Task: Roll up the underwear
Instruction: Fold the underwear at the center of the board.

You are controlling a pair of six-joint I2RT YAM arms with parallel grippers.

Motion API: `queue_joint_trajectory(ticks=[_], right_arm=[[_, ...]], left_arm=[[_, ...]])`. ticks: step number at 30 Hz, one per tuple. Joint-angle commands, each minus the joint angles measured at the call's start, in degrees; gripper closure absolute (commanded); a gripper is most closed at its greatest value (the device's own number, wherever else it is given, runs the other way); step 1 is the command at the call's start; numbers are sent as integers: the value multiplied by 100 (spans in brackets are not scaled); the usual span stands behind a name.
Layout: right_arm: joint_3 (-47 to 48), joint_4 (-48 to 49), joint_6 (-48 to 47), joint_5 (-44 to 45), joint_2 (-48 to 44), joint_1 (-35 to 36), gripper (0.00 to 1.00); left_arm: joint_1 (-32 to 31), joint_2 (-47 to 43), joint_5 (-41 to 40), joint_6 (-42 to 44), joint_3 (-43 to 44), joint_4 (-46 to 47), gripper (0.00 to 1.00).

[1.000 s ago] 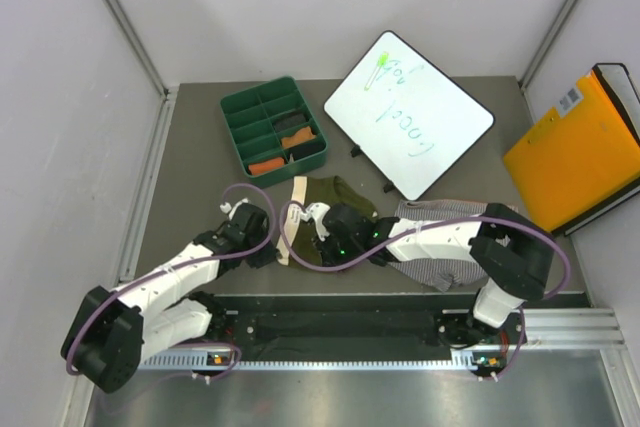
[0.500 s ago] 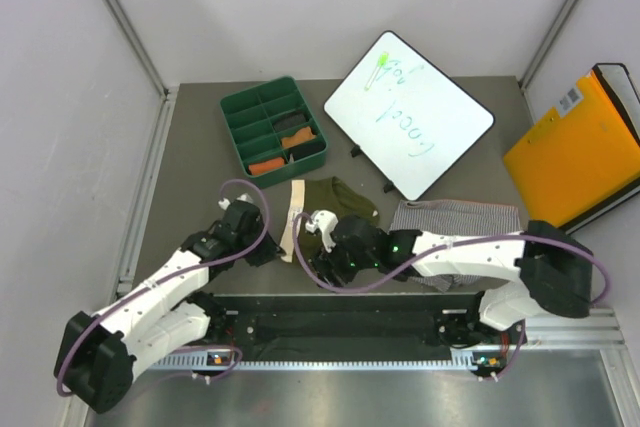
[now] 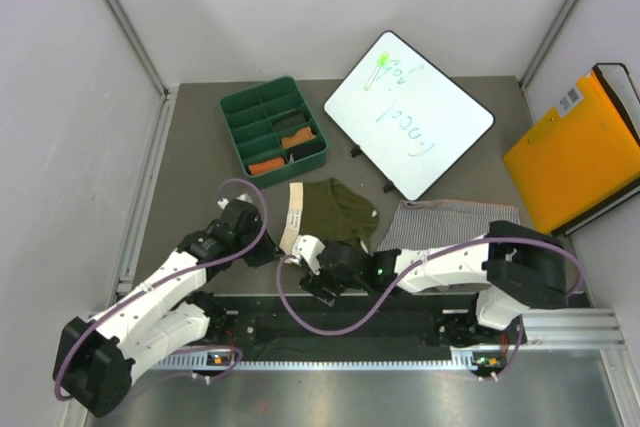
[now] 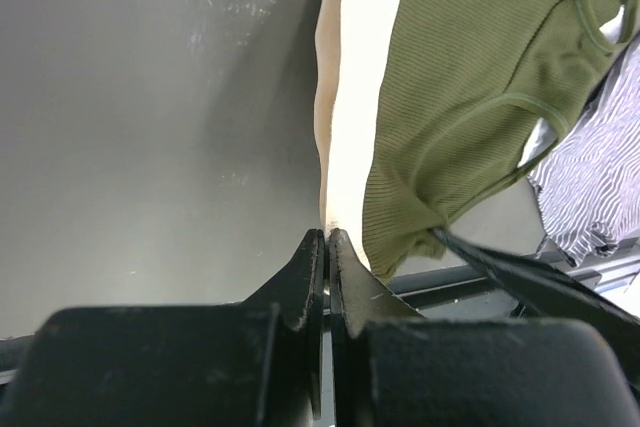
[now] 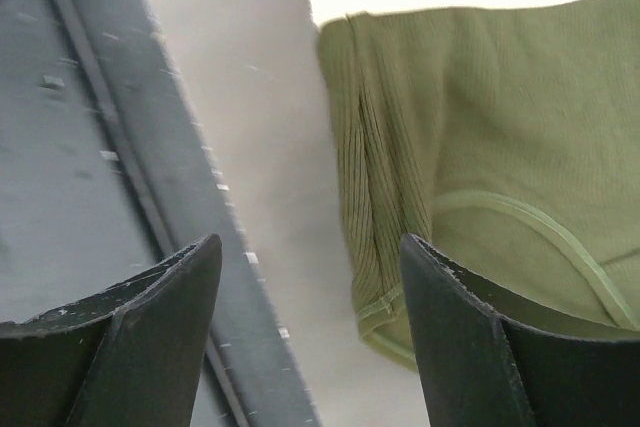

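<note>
The olive green underwear (image 3: 338, 209) lies spread on the table, its cream waistband (image 3: 292, 212) on the left side. In the left wrist view the underwear (image 4: 470, 77) runs away from my left gripper (image 4: 326, 234), which is shut on the near end of the waistband (image 4: 350, 127). From above, the left gripper (image 3: 275, 247) sits at that waistband end. My right gripper (image 3: 318, 275) hangs open just in front of the underwear's near edge (image 5: 380, 247), nothing between its fingers (image 5: 440, 277). A grey-white striped underwear (image 3: 455, 217) lies to the right, partly under the right arm.
A green divided tray (image 3: 232, 112) with small rolled items stands at the back left. A tilted whiteboard (image 3: 408, 112) is behind the clothes and an orange folder (image 3: 575, 152) leans at the right wall. The black rail (image 3: 340, 309) runs along the near edge.
The right gripper has opened, released the olive underwear and drawn back toward the rail. The underwear now lies flatter and more spread out. The left gripper stayed shut at the waistband.
</note>
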Motion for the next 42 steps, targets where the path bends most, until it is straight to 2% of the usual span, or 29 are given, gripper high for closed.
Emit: queue_joint_trajectory(ticks=[1, 7, 10, 17, 18, 19, 22, 24, 27, 30, 37, 42], right_arm=[[-20, 439, -311, 738, 175, 79, 29], [-47, 457, -566, 1019, 360, 87, 32], [-90, 439, -566, 1107, 176, 79, 35], [-196, 527, -733, 1143, -71, 79, 36], [-188, 509, -742, 1108, -10, 87, 39], [-161, 492, -742, 1038, 95, 79, 47], [-108, 430, -724, 889, 167, 87, 61], [-143, 456, -724, 783, 158, 87, 66], [-117, 395, -751, 669, 140, 79, 89], [-38, 229, -742, 510, 36, 87, 100], [163, -491, -435, -762, -509, 87, 100], [418, -1265, -188, -677, -975, 79, 100]], left_arm=[[11, -122, -38, 24, 275, -152, 100], [11, -140, -55, 41, 328, -213, 100], [11, -104, -55, 41, 337, -249, 100], [11, -104, -56, 15, 310, -231, 100], [11, -104, -73, 15, 310, -240, 100], [11, -104, -73, 15, 328, -240, 100], [11, -96, -73, 15, 328, -240, 100], [11, -104, -73, 15, 319, -240, 100], [11, -96, -126, 41, 310, -249, 100], [11, -96, -275, 85, 337, -380, 100], [11, -482, -898, 120, 520, -1030, 100], [11, -702, -1049, 322, 872, -1356, 100]])
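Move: The underwear's near edge lies just off my open right fingertips, about 3 cm ahead, 2 cm to the right and 1 cm lower. The waistband's near end, still pinched in my left hand, is roughly 5 cm ahead and 6 cm left of my right hand, 2 cm higher; the striped cloth is about 26 cm right and 8 cm ahead. From my left hand, that near edge is some 8 cm right, 3 cm back and 3 cm below. I slide my right hand forward about 3 cm, a little right and down, so the underwear's near edge comes between the fingers, and shut them on it. Then I draw it back about 4 cm and lift 3 cm, while my left hand, steady until then, keeps its pinch on the waistband and eases about 2.5 cm left and 2 cm up. ##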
